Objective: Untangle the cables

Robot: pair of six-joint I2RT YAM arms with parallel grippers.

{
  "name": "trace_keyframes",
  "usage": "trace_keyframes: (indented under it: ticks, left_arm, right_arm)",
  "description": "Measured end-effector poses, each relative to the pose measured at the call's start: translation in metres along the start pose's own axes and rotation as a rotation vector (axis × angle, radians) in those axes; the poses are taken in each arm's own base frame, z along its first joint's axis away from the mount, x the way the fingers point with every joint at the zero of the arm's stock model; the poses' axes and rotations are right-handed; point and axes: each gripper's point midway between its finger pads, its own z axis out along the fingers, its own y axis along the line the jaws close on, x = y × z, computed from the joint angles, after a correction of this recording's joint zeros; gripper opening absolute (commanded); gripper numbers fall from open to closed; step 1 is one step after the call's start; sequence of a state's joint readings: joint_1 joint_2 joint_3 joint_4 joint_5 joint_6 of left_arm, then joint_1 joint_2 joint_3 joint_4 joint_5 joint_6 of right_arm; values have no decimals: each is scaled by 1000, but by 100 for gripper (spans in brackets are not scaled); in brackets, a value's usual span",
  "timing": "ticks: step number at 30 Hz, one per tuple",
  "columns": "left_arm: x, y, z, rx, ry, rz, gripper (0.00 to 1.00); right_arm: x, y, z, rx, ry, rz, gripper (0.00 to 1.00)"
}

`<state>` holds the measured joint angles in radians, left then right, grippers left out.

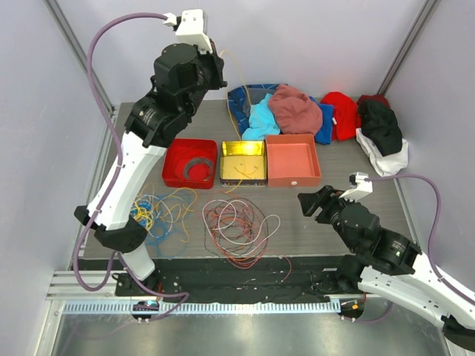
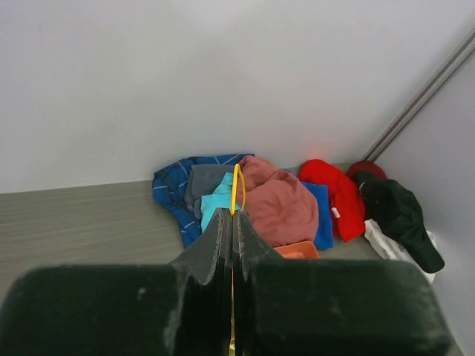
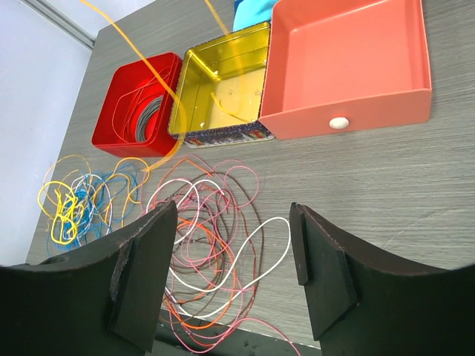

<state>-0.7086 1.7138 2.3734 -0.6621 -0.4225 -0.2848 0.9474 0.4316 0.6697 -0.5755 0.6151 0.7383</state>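
My left gripper (image 1: 217, 73) is raised high over the back of the table, shut on a yellow cable (image 2: 237, 187). That cable hangs down (image 1: 239, 96) into the yellow tray (image 1: 223, 174) and crosses the right wrist view (image 3: 148, 63). A loose tangle of pink, red, white and orange cables (image 1: 237, 226) lies at the table front. A second tangle of yellow, blue and white cables (image 1: 158, 215) lies left of it. My right gripper (image 1: 312, 204) is open and empty, raised and to the right of the pink tangle (image 3: 215, 237), not touching it.
A red tray (image 1: 172, 174) holds a coiled grey cable (image 1: 197, 167). A salmon tray (image 1: 312, 159) stands right of the yellow tray. A heap of coloured clothes (image 1: 297, 111) lies along the back. Grey walls enclose the table.
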Motion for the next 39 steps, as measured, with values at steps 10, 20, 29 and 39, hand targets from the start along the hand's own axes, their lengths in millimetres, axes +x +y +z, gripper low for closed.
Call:
trace_keyframes:
  ticks: [10, 20, 29, 39]
  left_arm:
    - [37, 27, 39, -64, 65, 25, 0]
    - [65, 39, 63, -93, 75, 59, 0]
    - [179, 53, 61, -83, 281, 74, 0]
    - [206, 58, 7, -55, 343, 36, 0]
  right_arm:
    - [1, -6, -5, 6, 4, 0, 69]
    - [4, -9, -4, 18, 10, -9, 67]
    - [13, -17, -1, 36, 20, -27, 67]
    - [21, -21, 1, 48, 33, -40, 67]
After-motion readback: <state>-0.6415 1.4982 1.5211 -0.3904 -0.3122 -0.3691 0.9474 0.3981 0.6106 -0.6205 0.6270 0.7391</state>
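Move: Below the left hand, which holds the yellow cable high, the gold box it is lowered into lies about 50 cm down, roughly 4 cm ahead and 6 cm right. The red bin is level with that box, some 16 cm to its left; the orange bin adjoins it about 15 cm to its right. The turquoise cloth lies about 19 cm ahead of the hand and 11 right. From the right hand the gold box is some 21 cm ahead, 18 left and 21 down. Lowering the still-pinched yellow cable towards the gold box, the left hand first swings about 7 cm forward while sinking, then drops faster as it draws back over the same line, ending some 21 cm lower. Its wrist tips down nearly 20 degrees and the fingers stay shut. The empty, open right hand sinks about 3 cm. ##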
